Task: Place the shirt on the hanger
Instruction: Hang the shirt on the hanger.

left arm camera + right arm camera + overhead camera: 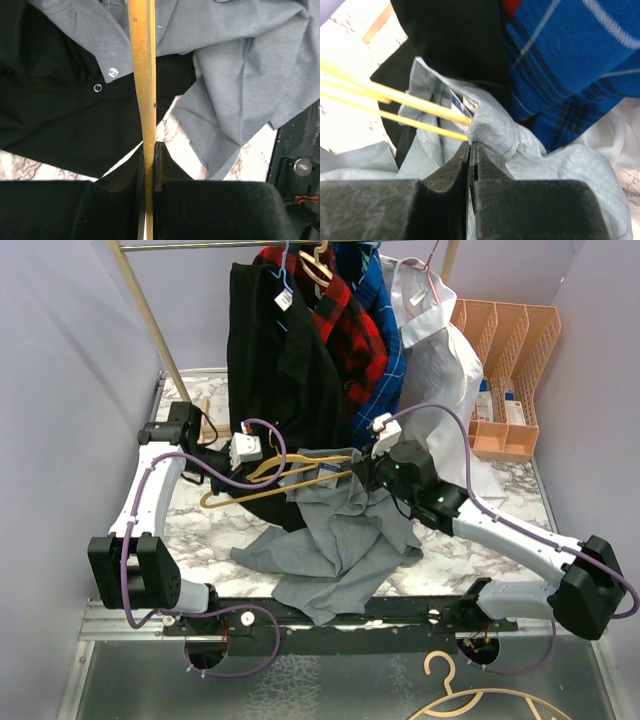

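Observation:
The light-grey shirt (335, 540) lies crumpled on the marble table, its upper part lifted toward the thin yellow-gold hanger (290, 478), which hangs level above the table. My left gripper (262, 462) is shut on the hanger; in the left wrist view the hanger's rod (142, 75) runs straight up from between the fingers (162, 165), with the shirt (240, 65) spread below. My right gripper (362, 473) is shut on a fold of the shirt (495, 125) that is drawn over the hanger's right end. Two hanger rods (395, 97) disappear into that fold.
A rack at the back holds a black garment (275, 340), red and blue plaid shirts and a white shirt (440, 350). The black garment (50, 115) hangs close behind the hanger. An orange organiser (510, 370) stands back right. A pale tan hanger (480, 700) lies below the table's front edge.

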`<state>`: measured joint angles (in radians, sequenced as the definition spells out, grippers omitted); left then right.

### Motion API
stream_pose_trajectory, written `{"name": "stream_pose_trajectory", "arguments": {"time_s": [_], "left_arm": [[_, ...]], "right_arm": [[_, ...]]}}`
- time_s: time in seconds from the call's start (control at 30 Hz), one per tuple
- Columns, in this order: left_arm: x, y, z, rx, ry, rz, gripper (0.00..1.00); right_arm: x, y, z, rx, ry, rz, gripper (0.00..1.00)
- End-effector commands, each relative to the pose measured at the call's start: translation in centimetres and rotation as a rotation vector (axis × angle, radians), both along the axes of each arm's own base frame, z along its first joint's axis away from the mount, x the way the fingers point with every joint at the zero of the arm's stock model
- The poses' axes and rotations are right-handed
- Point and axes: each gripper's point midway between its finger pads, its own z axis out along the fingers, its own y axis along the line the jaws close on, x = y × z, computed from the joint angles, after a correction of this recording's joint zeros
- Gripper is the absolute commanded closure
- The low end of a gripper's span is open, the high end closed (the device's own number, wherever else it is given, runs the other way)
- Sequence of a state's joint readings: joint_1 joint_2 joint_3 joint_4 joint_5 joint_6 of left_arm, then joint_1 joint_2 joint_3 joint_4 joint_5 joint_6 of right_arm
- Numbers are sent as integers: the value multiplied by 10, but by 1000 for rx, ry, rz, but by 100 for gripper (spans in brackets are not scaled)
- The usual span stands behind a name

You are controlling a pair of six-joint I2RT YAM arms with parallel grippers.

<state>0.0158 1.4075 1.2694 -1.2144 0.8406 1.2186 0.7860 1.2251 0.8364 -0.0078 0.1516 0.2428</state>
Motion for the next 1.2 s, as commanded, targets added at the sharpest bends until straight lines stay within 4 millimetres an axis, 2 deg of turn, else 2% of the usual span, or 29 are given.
{"name": "stream_pose_trajectory", "arguments": {"time_s": [0.0, 0.13, 0.3, 0.43, 0.5, 0.63, 0.7, 0.9, 1.03, 1.17], "left_arm": [[-24, -24, 24, -123, 14, -65, 100], [-33, -28, 14, -103, 43, -88, 100], [-27, -19, 1, -32, 26, -77, 100], [-24, -20, 5, -39, 25, -82, 100], [-25, -18, 5, -25, 31, -95, 100], [-29, -10, -3, 33, 35, -111, 100], [-30, -7, -6, 51, 32, -114, 100], [-27, -12, 0, 18, 18, -109, 100], [-18, -23, 13, -53, 4, -98, 100], [-8, -32, 28, -121, 2, -91, 100]], "right_arm": [[-3, 23, 42, 98, -41, 84, 99], [-7, 26, 60, 125, -60, 101, 99], [-13, 22, 85, 144, -75, 110, 99], [-29, 29, 90, 169, -31, 187, 99], [-32, 24, 96, 175, -37, 173, 99], [-29, -2, 115, 139, -91, 84, 99], [-31, -6, 118, 116, -94, 80, 99], [-37, 0, 110, 78, -38, 130, 99], [-48, 18, 99, 97, 35, 226, 99], [-62, 34, 79, 95, 128, 312, 99]]}}
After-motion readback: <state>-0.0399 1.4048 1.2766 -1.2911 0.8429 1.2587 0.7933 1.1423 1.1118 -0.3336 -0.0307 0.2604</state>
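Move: The right hand already pinches the grey shirt's upper edge. The hanger's right end, where this edge is being taken, lies about 2 cm to its left and roughly 1 cm lower. The blue plaid shirt hangs some 10 cm ahead and 3 cm right of the right hand, the black shirt about 7 cm ahead and 15 cm left. From the left hand, holding the hanger, the pinched shirt edge lies about 24 cm right and 2 cm ahead, nearly level. Upward mostly, and a little back, the right hand lifts the pinched shirt edge beside the hanger's right end, climbing about 11 cm, then sinking 2 cm while turning some 10 degrees counter-clockwise, fingers still shut on the cloth. The left hand keeps its grip on the hanger and shifts it about 2 cm back and a little to the right, its end staying at the shirt opening. ##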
